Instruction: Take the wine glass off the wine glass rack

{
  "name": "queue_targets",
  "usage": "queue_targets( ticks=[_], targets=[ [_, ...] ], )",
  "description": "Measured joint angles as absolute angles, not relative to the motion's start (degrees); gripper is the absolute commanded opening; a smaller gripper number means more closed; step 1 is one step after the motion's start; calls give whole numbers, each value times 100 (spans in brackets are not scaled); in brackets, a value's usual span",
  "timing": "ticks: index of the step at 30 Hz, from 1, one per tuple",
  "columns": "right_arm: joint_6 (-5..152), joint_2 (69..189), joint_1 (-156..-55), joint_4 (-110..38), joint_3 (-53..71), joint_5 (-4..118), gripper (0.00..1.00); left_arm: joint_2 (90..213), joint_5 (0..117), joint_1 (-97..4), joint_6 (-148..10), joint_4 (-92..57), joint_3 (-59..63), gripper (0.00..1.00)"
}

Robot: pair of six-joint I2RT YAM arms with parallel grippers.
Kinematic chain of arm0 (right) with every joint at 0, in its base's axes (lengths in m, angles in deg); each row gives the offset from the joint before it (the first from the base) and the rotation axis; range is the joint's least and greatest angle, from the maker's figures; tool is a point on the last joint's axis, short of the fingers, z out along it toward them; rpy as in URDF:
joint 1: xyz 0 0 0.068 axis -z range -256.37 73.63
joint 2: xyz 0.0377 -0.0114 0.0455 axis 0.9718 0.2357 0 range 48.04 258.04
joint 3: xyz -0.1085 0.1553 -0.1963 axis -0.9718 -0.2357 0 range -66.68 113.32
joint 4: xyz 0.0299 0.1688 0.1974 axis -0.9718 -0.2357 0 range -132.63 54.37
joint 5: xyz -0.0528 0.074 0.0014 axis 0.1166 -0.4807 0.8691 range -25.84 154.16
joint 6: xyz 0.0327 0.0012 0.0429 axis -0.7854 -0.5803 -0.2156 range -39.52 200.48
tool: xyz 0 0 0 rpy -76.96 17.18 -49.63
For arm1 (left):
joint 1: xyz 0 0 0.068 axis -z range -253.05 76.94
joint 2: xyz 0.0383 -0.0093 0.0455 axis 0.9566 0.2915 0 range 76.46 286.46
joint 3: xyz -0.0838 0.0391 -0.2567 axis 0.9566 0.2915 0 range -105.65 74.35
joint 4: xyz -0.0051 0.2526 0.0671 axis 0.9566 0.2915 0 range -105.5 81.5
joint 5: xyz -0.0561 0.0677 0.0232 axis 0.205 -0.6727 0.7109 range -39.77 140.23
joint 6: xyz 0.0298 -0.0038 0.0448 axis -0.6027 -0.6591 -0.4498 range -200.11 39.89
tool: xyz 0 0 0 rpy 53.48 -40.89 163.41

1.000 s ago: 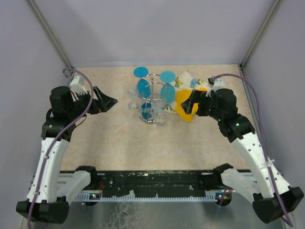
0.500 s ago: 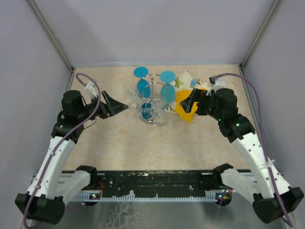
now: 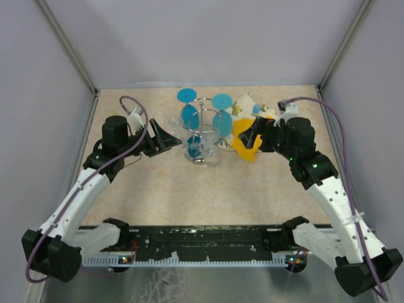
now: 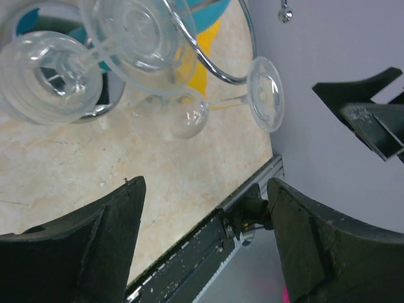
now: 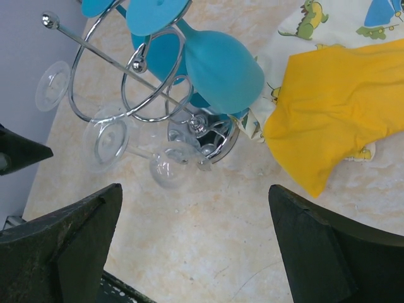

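Observation:
The wine glass rack [image 3: 203, 117] stands at the middle back of the table, its chrome pole and wire loops [image 5: 101, 63] carrying blue wine glasses [image 5: 221, 69] and clear ones. My left gripper [image 3: 172, 137] is open and empty, close to the rack's left side. In the left wrist view a small clear wine glass [image 4: 189, 117] hangs from the ring [image 4: 221, 66] ahead of the left gripper [image 4: 205, 189], and a larger clear glass [image 4: 47, 76] hangs beside it. My right gripper [image 3: 249, 136] is open on the rack's right. Seen from the wrist, the right gripper [image 5: 194, 189] hovers over bare table.
A yellow cloth [image 5: 341, 107] lies on a printed white cloth [image 5: 328, 19] just right of the rack's shiny base [image 5: 211, 136]. Grey walls enclose the table on three sides. A black rail [image 3: 202, 240] runs along the near edge.
My left arm has swung right, from the table's left side up to the rack, and its jaws have narrowed a little. The right arm has not moved.

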State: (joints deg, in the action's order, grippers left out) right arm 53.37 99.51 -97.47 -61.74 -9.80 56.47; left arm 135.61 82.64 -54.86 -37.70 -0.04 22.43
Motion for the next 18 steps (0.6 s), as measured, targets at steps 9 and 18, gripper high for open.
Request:
queue_targets(
  ticks=[9,18],
  targets=[
    [5343,9793,-9747,-6187,-1010,5654,99,13384,6919,-5479,-3606,-100,2256,59],
    [5347,9706,-9747,-6228,-1008,5682,99,13929,6456,-5488,-3204,-677,2256,52]
  ],
)
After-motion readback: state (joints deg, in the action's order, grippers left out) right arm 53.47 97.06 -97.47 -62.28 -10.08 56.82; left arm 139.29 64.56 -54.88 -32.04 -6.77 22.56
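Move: The left hand, empty, is level with the upturned foot of the near-left clear wine glass, whose middle lies about 7 cm ahead, 2 cm to its right and 8 cm below. The rack's post stands some 10 cm ahead and 10 cm right; the other clear glass is about 4 cm ahead and 12 cm right, and the far-left blue glass 16 cm ahead and 6 cm right. From the right hand, the near-left glass is roughly 6 cm ahead and 23 cm left. The left hand travels forward about 6 cm and drifts some 3 cm to its left, ending at nearly the same height, while it swings about 20 degrees counter-clockwise so the fingers come round to the near-left clear glass's upturned foot. On the way the fingers narrow from well open to about half, their tips ending close to the foot's rim; whether they touch can't be seen. ##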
